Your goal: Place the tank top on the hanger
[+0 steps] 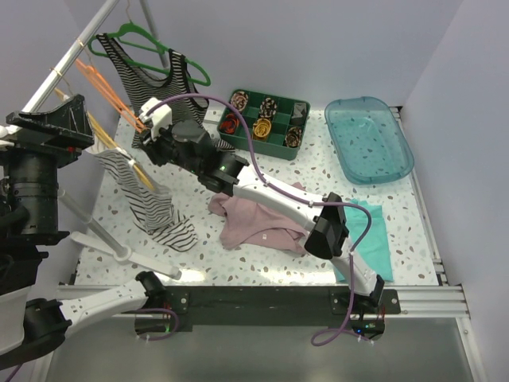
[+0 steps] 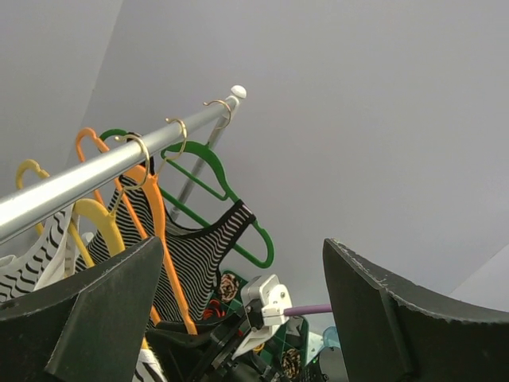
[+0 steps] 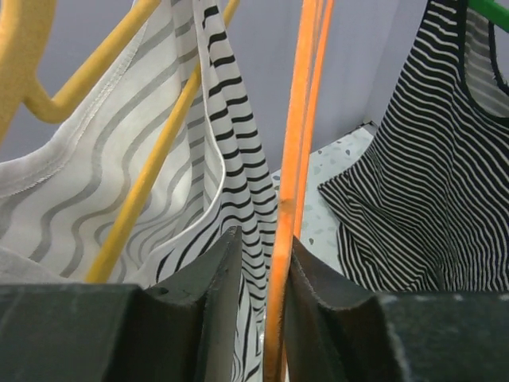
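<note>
The pink tank top lies crumpled on the table, under my right arm. The orange hanger hangs from the rail, seen too in the left wrist view and close up in the right wrist view. My right gripper reaches up to its lower bar. In the right wrist view the gripper has its jaws narrowed round that bar, the right finger against it and a thin slit left on the other side. My left gripper is raised by the rail, wide open and empty, and shows at the left edge.
The metal rail also carries a green hanger with a striped top and a yellow hanger with another striped top. A green compartment tray, a blue translucent tub and a teal cloth lie on the table.
</note>
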{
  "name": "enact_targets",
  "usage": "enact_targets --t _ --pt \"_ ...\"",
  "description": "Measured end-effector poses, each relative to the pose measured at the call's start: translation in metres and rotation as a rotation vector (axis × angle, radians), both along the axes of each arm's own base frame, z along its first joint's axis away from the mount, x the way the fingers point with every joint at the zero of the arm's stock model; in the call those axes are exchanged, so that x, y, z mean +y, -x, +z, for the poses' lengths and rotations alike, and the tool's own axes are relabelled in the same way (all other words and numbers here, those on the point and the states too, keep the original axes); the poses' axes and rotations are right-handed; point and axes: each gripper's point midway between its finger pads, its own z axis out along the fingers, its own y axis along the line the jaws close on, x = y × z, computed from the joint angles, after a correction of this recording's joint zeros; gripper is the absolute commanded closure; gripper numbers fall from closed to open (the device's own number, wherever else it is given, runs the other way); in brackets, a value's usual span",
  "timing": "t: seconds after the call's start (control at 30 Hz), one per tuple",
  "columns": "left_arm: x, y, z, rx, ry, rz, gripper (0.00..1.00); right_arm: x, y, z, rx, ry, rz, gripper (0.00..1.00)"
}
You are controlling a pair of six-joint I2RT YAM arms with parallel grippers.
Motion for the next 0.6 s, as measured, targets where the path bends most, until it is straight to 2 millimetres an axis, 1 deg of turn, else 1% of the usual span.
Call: enact_targets --t 0.07,0.43,0.5,0.6 --pt "0.000 0.000 0.000 0.000 0.000 0.001 0.13 -0.002 -0.002 0.000 -0.002 -0.001 -0.016 1.00" --pt "0.001 0.001 0.000 -0.003 0.005 0.002 0.13 -0.011 -0.012 0.008 -0.046 0.010 -0.077 1.00" --pt "0.001 0.001 0.000 -0.005 0.003 0.003 0.13 -0.015 -0.013 0.014 -0.055 0.007 -0.095 1.00" --pt "0.001 0.000 0.001 -0.009 0.004 0.002 0.13 -0.023 -0.011 0.029 -0.077 -0.006 -0.103 1.00"
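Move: The right hand's slightly open fingers already straddle the near end of the orange hanger, which is practically at the hand point. The yellow hanger with its striped cloth is about 10 cm to the left and 4 cm back; the striped tank top on the green hanger hangs some 17 cm ahead, almost in line sideways and a little lower. From the left hand, the orange hanger's near end is roughly 16 cm ahead, 3 cm to the right and 23 cm down. The right hand first closes its fingers nearly shut, pinching the near end of the orange hanger while easing about 1 cm forward. Keeping that pinch, it then lifts roughly 3 cm, mostly late on, and works some 2 cm to the right, away from the yellow hanger, with the wrist turning slightly clockwise. ##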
